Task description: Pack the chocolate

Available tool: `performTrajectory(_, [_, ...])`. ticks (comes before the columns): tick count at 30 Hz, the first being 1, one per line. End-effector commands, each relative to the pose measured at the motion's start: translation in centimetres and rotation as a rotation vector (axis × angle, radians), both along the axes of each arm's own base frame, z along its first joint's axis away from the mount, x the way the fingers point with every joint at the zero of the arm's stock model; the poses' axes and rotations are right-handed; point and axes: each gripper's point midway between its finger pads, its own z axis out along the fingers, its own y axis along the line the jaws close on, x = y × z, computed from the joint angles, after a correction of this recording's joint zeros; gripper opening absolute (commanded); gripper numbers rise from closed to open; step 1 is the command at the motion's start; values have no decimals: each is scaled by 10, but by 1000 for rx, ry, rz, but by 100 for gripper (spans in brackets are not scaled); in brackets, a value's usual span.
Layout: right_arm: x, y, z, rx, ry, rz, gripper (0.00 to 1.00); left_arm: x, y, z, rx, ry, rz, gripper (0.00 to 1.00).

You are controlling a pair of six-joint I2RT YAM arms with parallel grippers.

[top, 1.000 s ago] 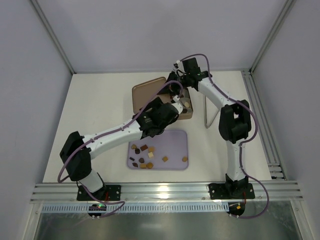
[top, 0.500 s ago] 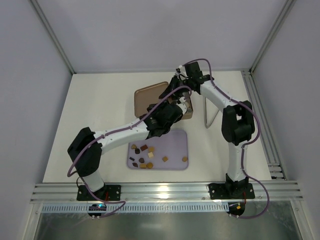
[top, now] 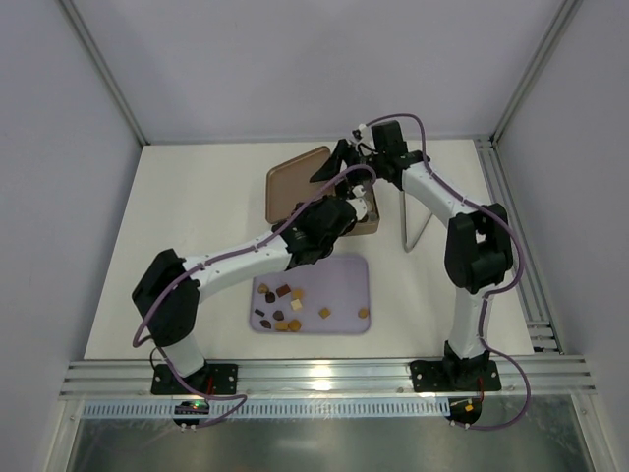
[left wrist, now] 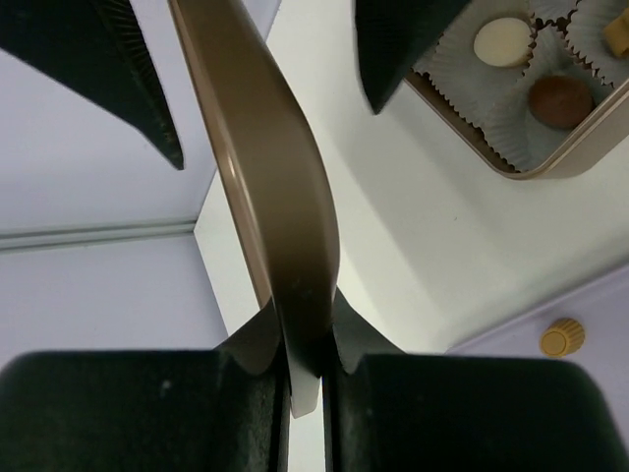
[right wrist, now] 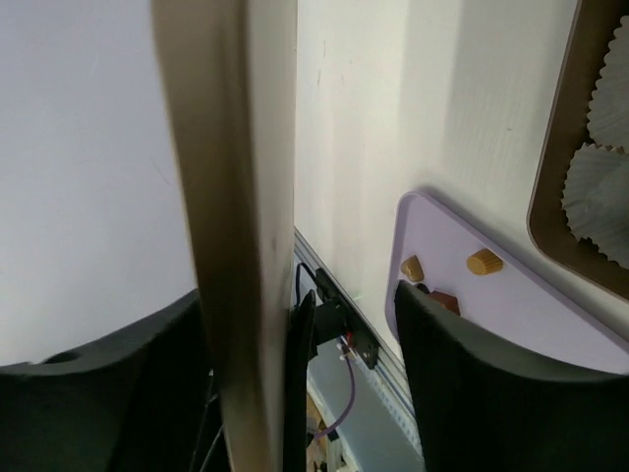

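Several small chocolate pieces (top: 282, 305) lie on the lavender tray (top: 339, 280). The gold-brown tin (top: 371, 218) holds white paper cups, with a cream oval (left wrist: 503, 41) and a round brown piece (left wrist: 560, 100) in them. The tin's brown lid (top: 295, 177) stands tilted on edge beside the tin. My left gripper (left wrist: 307, 339) is shut on the lid's (left wrist: 285, 197) rim. My right gripper (right wrist: 305, 295) is open, with the lid's edge (right wrist: 236, 197) still standing between its fingers, close to the left one.
A bent metal wire stand (top: 413, 221) rests right of the tin. A caramel piece (left wrist: 561, 337) sits on the tray near the tin's corner. Aluminium rails (top: 531, 285) run along the table's right and near edges. Grey walls enclose the table.
My left gripper has shut on the lid's rim. My right gripper, shut on the lid before, has opened. The lid has shifted slightly to the right.
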Motion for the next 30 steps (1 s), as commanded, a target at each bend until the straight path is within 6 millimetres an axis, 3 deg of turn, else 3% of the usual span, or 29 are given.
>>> performTrajectory(1, [4, -14, 45, 68, -136, -37, 76, 7, -4, 53, -178, -78, 11, 0])
performTrajectory(7, [15, -43, 58, 51, -203, -146, 90, 9, -7, 55, -242, -17, -2, 0])
performTrajectory(15, [32, -93, 64, 17, -241, -342, 90, 12, -23, 66, -420, 114, -54, 0])
performTrajectory(18, [40, -116, 65, -14, -276, -416, 90, 15, -27, 85, -554, 163, -58, 0])
performTrajectory(21, [52, -142, 62, -115, -340, -507, 91, 13, -48, 104, -765, 272, -104, 0])
performTrajectory(23, [57, -151, 52, -171, -342, -531, 90, 5, -69, 118, -930, 373, -147, 0])
performTrajectory(24, [59, -155, 49, -206, -363, -529, 90, 14, -63, 120, -997, 405, -133, 0])
performTrajectory(26, [65, -165, 37, -273, -377, -551, 90, 11, -79, 125, -1176, 538, -176, 0])
performTrajectory(28, [66, -169, 29, -310, -385, -556, 90, 21, -75, 125, -1278, 600, -171, 0])
performTrajectory(30, [69, -173, 22, -335, -402, -556, 89, 18, -87, 134, -1393, 689, -224, 0])
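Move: The lid, still pinched in the left fingers at its right-hand near part, has its middle about 4 cm ahead and 3 cm left of that hand, and some 5 cm left and 1 cm back of the right hand. The chocolate box lies 10 cm ahead, 9 cm right and 17 cm below the left hand. From there the purple tray is 15 cm back, straight below in line. The box is 5 cm ahead and 6 cm right of the right hand. The lid stays clamped in the left fingers as that hand lifts it about 12 cm, slowly and then faster, shifting 5 cm right and a little forward. The left wrist rolls some 65 degrees, its left side dropping, and tips down. Meanwhile the right fingers, already parting, open wide and the hand backs off the lid, about 16 cm right and 6 cm forward, yawing clockwise. ##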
